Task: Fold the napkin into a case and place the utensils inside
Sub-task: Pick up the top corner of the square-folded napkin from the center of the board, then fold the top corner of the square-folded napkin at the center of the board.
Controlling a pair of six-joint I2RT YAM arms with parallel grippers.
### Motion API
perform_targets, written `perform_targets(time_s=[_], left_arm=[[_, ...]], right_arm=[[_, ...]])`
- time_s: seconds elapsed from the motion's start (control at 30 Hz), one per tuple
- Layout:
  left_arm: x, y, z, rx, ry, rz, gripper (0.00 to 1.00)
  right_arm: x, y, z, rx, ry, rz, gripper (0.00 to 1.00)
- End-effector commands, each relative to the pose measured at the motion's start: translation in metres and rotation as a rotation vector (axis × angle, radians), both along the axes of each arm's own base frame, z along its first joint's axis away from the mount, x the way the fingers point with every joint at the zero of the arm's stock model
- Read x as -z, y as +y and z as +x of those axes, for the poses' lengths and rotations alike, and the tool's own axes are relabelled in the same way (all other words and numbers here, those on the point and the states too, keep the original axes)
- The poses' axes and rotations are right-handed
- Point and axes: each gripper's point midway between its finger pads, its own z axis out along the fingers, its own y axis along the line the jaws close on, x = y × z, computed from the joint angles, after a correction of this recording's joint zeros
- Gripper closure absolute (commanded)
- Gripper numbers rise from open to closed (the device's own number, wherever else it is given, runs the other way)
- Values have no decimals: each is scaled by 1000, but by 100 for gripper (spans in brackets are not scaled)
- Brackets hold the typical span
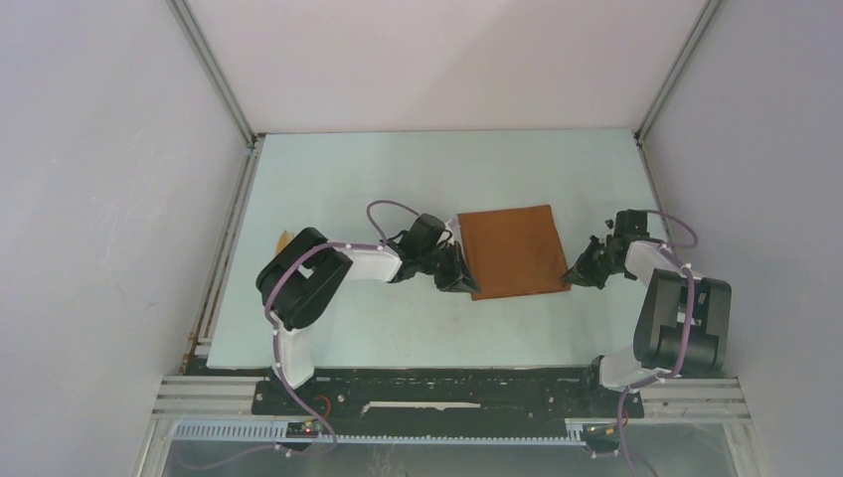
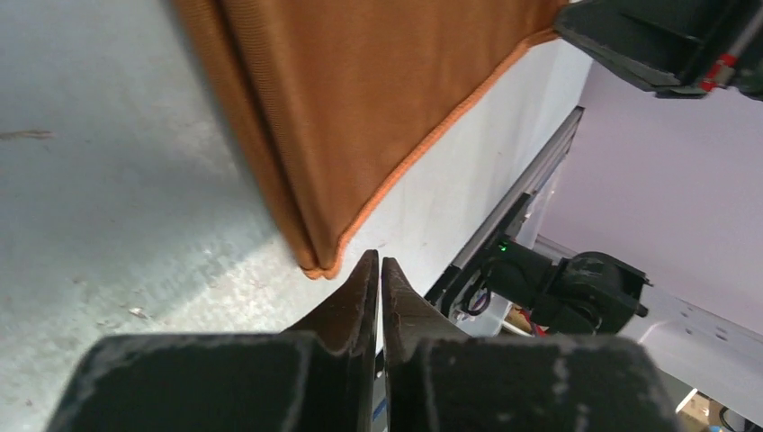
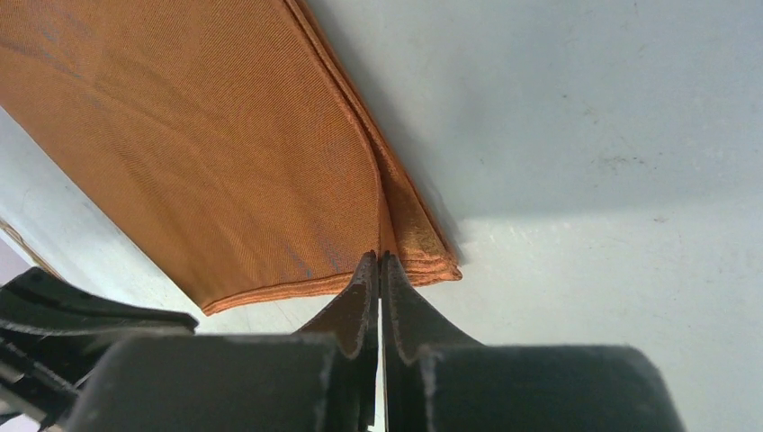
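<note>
The rust-orange napkin lies flat mid-table, folded in layers into a broad rectangle, not a narrow case. My left gripper sits at its near-left corner. In the left wrist view its jaws are shut with nothing between them, just beside the napkin. My right gripper is at the near-right corner. Its tips are shut on the napkin's top layer, which creases up into them. A sliver of light-brown wood, the utensils, peeks out behind the left arm; the rest is hidden.
The pale table is boxed in by white walls on three sides, with metal rails along its left edge. Both arm bases stand on the near frame. The right arm shows across the napkin in the left wrist view.
</note>
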Motion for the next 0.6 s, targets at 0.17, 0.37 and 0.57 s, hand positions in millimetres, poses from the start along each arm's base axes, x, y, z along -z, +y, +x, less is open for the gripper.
perform_targets(time_s=[0.17,0.37,0.57], left_arm=[[19,2,1,-16,8,8,95],[32,9,-5,-31,27,28,96],[41,12,-8,-36,38,44,97]], right_arm=[[-25,20,22,-92,-112,1,100],[-39,81,52,-250,-157,83,100],[-40,162,92,-390,-155,208,100]])
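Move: The napkin's top-layer corner is already pinched in the right fingertips; the napkin's far-left corner, towards which it goes, lies about 13 cm ahead and 21 cm left of them, level in height. The napkin's middle is some 6 cm ahead and 11 cm left, its near-left corner roughly 3 cm back and 19 cm left. That near-left corner is some 3 cm below the left hand and 1 cm back; the far-left corner lies about 15 cm ahead and 3 cm left of the left hand. The pinched top-layer corner is drawn left and forward over the napkin towards its far-left corner by the right hand, some 13 cm, slow at first and then fast, lifting about 3 cm and turning about 20 degrees counter-clockwise, fingers kept shut. Meanwhile the left hand, its fingers all but closed, sinks about 3 cm and comes to bear on the near-left corner. ##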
